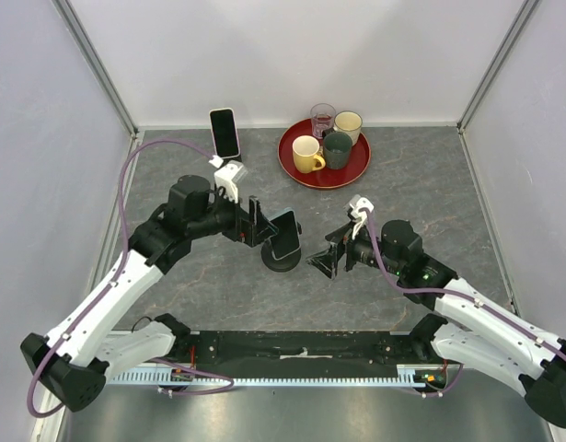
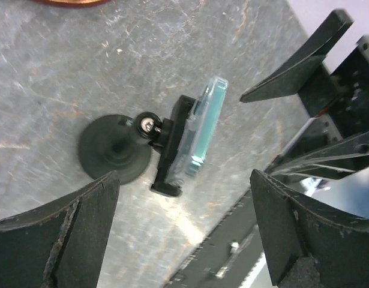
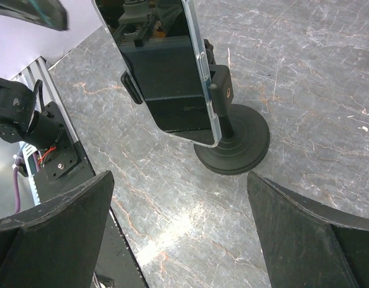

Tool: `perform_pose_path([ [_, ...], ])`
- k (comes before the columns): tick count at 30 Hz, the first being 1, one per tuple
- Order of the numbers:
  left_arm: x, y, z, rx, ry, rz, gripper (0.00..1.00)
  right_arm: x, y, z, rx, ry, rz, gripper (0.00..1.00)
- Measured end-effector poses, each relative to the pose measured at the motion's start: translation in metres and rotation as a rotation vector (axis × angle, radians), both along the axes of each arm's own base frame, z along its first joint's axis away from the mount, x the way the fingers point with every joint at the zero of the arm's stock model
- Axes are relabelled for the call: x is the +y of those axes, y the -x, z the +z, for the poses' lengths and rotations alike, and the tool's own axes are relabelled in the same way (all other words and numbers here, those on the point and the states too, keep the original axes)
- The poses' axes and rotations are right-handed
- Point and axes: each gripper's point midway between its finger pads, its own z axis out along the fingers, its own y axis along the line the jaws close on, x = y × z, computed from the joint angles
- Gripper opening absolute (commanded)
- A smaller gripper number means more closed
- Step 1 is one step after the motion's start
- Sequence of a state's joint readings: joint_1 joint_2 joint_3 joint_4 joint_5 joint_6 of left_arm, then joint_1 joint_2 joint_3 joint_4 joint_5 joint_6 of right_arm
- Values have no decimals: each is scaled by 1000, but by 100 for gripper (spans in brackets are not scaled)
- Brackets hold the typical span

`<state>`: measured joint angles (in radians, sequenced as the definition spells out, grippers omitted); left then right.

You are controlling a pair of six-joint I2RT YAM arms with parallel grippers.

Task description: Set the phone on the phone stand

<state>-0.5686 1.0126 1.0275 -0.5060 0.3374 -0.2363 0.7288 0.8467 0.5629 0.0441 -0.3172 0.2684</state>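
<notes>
A black phone [image 1: 284, 234] in a clear case sits in the clamp of a black phone stand [image 1: 281, 261] with a round base, mid-table. My left gripper [image 1: 258, 224] is open and empty just left of it, not touching. My right gripper [image 1: 327, 254] is open and empty just right of it. The left wrist view shows the phone [image 2: 206, 127] edge-on in the stand [image 2: 114, 150], beyond my open left gripper [image 2: 184, 234]. The right wrist view shows the phone's dark screen [image 3: 163, 66] above the stand's base [image 3: 235, 146], beyond my open right gripper [image 3: 181, 234].
A second phone [image 1: 225, 133] stands upright on a dark holder [image 1: 229, 172] at the back left. A red tray [image 1: 356, 166] at the back holds a yellow mug [image 1: 306, 155], a dark green mug [image 1: 338, 149], a cream mug and a glass. Walls close in both sides.
</notes>
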Motion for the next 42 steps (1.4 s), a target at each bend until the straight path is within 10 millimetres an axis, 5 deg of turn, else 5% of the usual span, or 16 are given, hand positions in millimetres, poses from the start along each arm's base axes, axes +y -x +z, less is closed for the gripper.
perform_pose_path([
  [5,0,17,12,158,131,137,96,-2,-1,5,-7,-13,-16,98],
  [16,-28,49,3,304,136,345,98,-17,-1,18,-53,-54,-80,98],
  [24,-41,31,-18,283,16,601,99,-22,-2,21,-69,-63,-104,98],
  [42,-52,-5,-23,226,-221,996,100,-30,0,15,-67,-56,-131,98],
])
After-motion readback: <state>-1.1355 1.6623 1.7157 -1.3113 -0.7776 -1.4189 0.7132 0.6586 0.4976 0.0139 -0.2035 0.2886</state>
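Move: The phone, already on its small round stand, has its middle about 5 cm to the right of the left hand, level with it fore and aft and some 8 cm below; the stand's base is 4 cm right, 2 cm farther out and 23 cm down. The other phone on its stand is roughly 36 cm ahead and 11 cm left, the red tray 38 cm ahead and 17 cm right. From the right hand the phone's middle lies about 10 cm left, 3 cm ahead and 6 cm lower. The phone's upper edge is what the left hand rounds: with fingers wide open, it draws back about 5 cm, then swings forward again while working rightward and slightly down, turning counter-clockwise nearly 60 degrees until the fingers point forward and down around that edge; contact can't be seen. The open right hand eases some 3 cm right, away from the phone, and rises slightly. ##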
